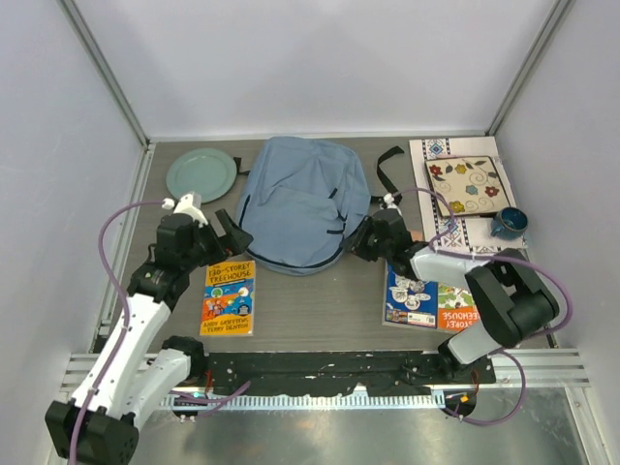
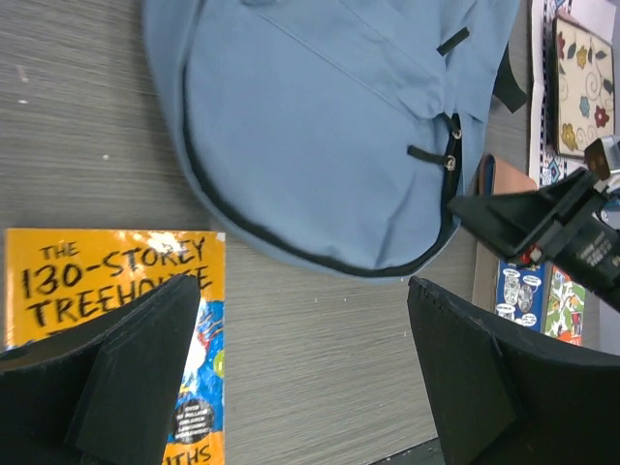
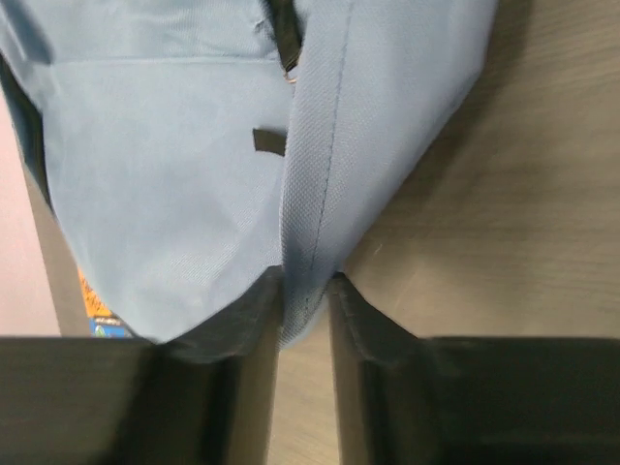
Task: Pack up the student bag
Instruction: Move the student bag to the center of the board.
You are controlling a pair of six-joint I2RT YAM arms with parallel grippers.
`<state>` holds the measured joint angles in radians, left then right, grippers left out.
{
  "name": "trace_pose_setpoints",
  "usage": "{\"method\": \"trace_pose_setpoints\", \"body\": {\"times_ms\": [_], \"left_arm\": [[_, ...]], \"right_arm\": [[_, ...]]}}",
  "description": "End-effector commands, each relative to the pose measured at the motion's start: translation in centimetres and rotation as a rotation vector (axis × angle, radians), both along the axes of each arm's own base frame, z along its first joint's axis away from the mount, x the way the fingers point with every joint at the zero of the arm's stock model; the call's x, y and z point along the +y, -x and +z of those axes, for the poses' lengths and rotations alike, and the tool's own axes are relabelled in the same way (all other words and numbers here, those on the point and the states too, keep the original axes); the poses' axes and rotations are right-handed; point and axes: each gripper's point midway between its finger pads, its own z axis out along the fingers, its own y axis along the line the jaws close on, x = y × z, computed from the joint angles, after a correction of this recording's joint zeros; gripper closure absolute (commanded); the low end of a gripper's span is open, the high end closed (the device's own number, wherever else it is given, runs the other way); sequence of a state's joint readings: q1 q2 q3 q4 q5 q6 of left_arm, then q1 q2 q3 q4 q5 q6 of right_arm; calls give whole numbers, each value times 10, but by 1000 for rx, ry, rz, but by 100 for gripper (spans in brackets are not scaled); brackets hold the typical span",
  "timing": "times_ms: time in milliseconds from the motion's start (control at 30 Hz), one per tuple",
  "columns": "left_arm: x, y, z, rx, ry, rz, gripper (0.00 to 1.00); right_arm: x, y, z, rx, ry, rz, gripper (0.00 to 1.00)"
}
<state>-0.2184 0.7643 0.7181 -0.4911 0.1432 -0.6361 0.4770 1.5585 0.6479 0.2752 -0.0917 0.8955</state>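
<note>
The student bag (image 1: 298, 201), a light blue-grey backpack with dark zipper lines, lies flat at the table's middle back. My right gripper (image 1: 365, 239) is shut on a fold of the bag's fabric at its right edge; the right wrist view shows the seam (image 3: 308, 242) pinched between the fingers. My left gripper (image 1: 231, 232) is open and empty at the bag's near left edge, above bare table, with the bag (image 2: 320, 126) just ahead of it. An orange book (image 1: 229, 296) lies under the left arm. A blue-and-white book (image 1: 426, 302) lies under the right arm.
A pale green plate (image 1: 201, 173) sits at the back left. A floral tile (image 1: 467, 185) rests on a patterned mat at the back right, with a dark blue cup (image 1: 508, 224) beside it. The bag's black straps (image 1: 387, 165) trail toward the mat.
</note>
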Motion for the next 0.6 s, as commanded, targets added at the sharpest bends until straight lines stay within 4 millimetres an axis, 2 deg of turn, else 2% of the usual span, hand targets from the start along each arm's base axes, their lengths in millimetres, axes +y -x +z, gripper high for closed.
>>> {"method": "trace_pose_setpoints", "body": {"times_ms": [0, 33, 67, 100, 133, 167, 200, 267, 333, 367, 400, 433, 467, 500, 567], "left_arm": [[-27, -23, 33, -82, 76, -56, 8], [-30, -27, 29, -62, 72, -61, 8], [-33, -28, 30, -58, 71, -66, 8], [-38, -30, 34, -62, 73, -75, 8], [-39, -32, 30, -47, 62, -71, 8], [-41, -33, 30, -42, 58, -74, 7], [-44, -34, 32, -40, 57, -78, 7], [-45, -34, 27, -13, 46, -75, 7], [-51, -32, 27, 8, 57, -82, 8], [-54, -31, 26, 23, 63, -85, 8], [-63, -28, 27, 34, 71, -106, 7], [-69, -21, 22, 89, 90, -103, 7], [-87, -10, 16, 144, 101, -156, 8], [-99, -3, 20, 169, 116, -186, 7], [-121, 24, 7, 287, 116, -217, 8]], "right_arm": [[6, 20, 27, -43, 69, 33, 60], [-8, 15, 41, -96, 115, -19, 44], [-21, 18, 42, -86, 159, -38, 36], [-24, 15, 55, -130, 170, -47, 30], [-35, 13, 71, -173, 195, -80, 19], [-42, 13, 75, -181, 227, -80, 15], [-51, 5, 87, -198, 231, -111, 14], [-62, 2, 89, -167, 251, -112, 13], [-75, -12, 104, -168, 239, -134, 13], [-75, -9, 98, -124, 234, -101, 13], [-76, -15, 109, -131, 224, -97, 14], [-85, -19, 111, -106, 215, -116, 14], [-83, -7, 106, -31, 196, -78, 14], [-82, -14, 121, -26, 176, -83, 14], [-85, -5, 122, 44, 193, -77, 14]]}}
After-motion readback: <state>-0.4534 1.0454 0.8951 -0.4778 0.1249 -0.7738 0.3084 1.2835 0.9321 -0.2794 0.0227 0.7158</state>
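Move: The right fingers are almost shut on the student bag's lower right edge, the bag's middle about 9 cm farther ahead and 12 cm left. The wallet lies some 12 cm right of this hand and 1 cm ahead, the blue book 11 cm back and 14 cm right. From the open left hand, the bag's middle is roughly 16 cm ahead, 14 cm right and 15 cm below; the treehouse book is about 6 cm back and 1 cm left. Right fingers open off the bag's edge, rising about 11 cm and swinging right; open left hand travels 8 cm right. ##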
